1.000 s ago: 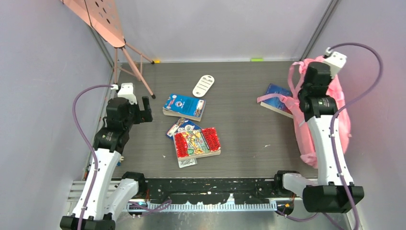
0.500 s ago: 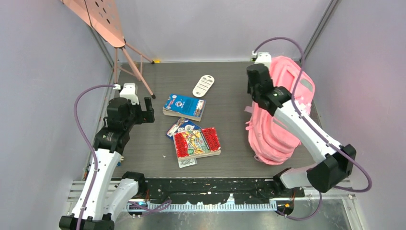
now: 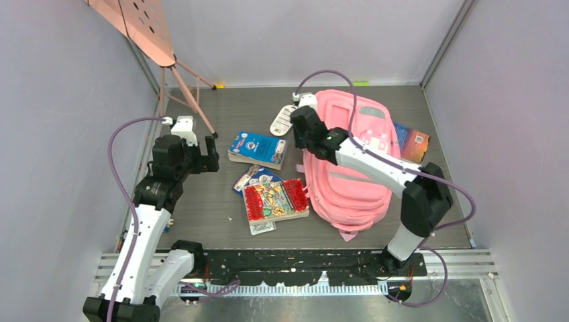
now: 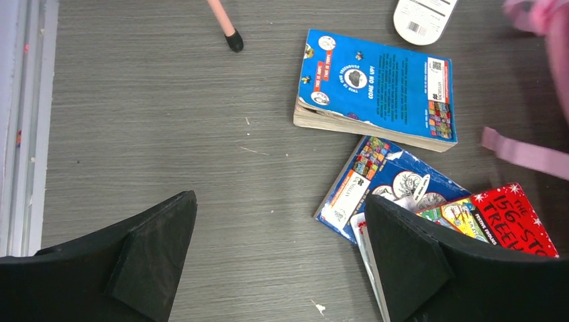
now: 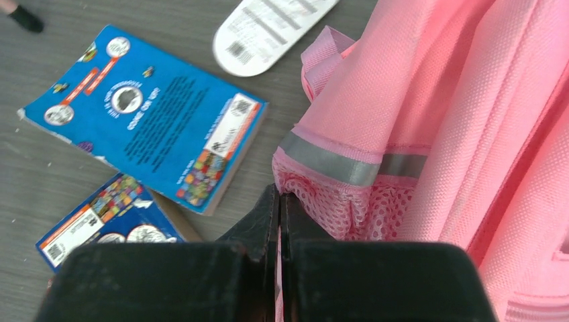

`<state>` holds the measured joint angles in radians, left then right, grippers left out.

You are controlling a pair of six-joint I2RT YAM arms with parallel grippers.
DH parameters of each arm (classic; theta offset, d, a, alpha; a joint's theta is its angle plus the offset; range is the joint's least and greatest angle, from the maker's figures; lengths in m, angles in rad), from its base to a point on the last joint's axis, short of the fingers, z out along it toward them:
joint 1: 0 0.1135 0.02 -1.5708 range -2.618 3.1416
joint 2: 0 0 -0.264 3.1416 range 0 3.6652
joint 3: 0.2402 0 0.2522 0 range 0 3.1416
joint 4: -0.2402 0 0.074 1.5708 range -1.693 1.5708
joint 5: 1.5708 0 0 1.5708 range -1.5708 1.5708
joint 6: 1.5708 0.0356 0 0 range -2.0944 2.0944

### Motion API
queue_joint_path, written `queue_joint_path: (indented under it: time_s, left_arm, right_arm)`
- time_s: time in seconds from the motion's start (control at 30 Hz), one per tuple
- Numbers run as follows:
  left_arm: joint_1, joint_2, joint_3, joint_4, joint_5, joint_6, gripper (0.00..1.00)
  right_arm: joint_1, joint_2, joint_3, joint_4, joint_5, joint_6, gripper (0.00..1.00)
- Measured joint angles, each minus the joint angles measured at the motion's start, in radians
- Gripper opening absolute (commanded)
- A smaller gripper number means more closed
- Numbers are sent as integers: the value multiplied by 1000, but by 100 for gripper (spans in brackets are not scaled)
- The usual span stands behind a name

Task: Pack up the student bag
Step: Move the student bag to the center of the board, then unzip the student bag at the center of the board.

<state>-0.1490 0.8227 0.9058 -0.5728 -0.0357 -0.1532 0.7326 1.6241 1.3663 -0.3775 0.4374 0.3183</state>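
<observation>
The student bag (image 3: 355, 168), large and pink, lies flat right of the middle of the table. My right gripper (image 3: 303, 144) is at its upper left corner. In the right wrist view the right gripper (image 5: 278, 193) is shut on the student bag's (image 5: 470, 100) pink fabric, beside the mesh pocket and grey trim. A thick blue book (image 3: 258, 149) and a red book (image 3: 276, 200) stacked on a thin blue one (image 3: 251, 178) lie left of the bag. My left gripper (image 4: 279, 198) hangs open over bare table left of the books, holding nothing.
A white tag (image 3: 285, 119) lies behind the blue book. Another blue book (image 3: 412, 142) sticks out behind the bag's right side. A pink stand (image 3: 144, 27) with splayed legs fills the back left corner, one foot (image 4: 233, 41) near the left gripper. Grey walls close three sides.
My right arm has swung left from the right wall, dragging the bag to the middle and laying it flat. The book at the right came into view. The left arm barely moved.
</observation>
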Motion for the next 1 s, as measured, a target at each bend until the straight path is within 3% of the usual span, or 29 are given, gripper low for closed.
queue_joint_path:
  time_s: [0.23,0.3,0.33,0.4,0.47,0.63,0.87,1.0]
  left_arm:
    - [0,3,-4,6,13,0,100]
    - [0,4,-4,8,14,2,100]
    - [0,5,-4,8,17,2,100]
    - [0,4,-5,8,27,4,100]
    - [0,4,-6,10,36,5,100]
    - [0,4,-7,15,41,5,100]
    - [0,4,-7,16,45,5,100]
    - [0,4,-7,16,47,5,100]
  right_arm:
    - [71,119,20,48,-59,21,0]
    - [79,120,26,47,-63,21,14]
    - [80,120,35,43,-63,19,34]
    - [80,120,54,41,-64,21,61]
    - [82,119,79,41,-61,11,75]
    - [84,44,76,10,-31,-11,84]
    - [95,-209,-76,-89,-39,-12,81]
    - [164,-290,-167,-157,-35,-7,79]
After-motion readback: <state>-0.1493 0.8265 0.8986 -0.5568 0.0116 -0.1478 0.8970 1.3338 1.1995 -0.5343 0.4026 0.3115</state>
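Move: The right hand already grips the bag by the mesh pocket on its left edge; the bag's middle is about 15 cm to the right, 10 cm back and 9 cm lower. The board's middle is some 18 cm below, 4 cm ahead and 3 cm right. The light-blue book lies about 16 cm left and 12 cm ahead, the red book 9 cm left and 10 cm back. From the left hand, the board's middle is roughly 33 cm right, 14 cm ahead and 22 cm down. Leftward and down goes the right hand first, about 6 cm over and 4 cm lower, carrying the bag's pocket edge towards the light-blue book. The fingers then open wide and let go of the mesh, and the hand lifts some 7 cm while shifting back to the right. It ends by drawing back towards the base, about 10 cm behind its start, fingers open above the bag. ##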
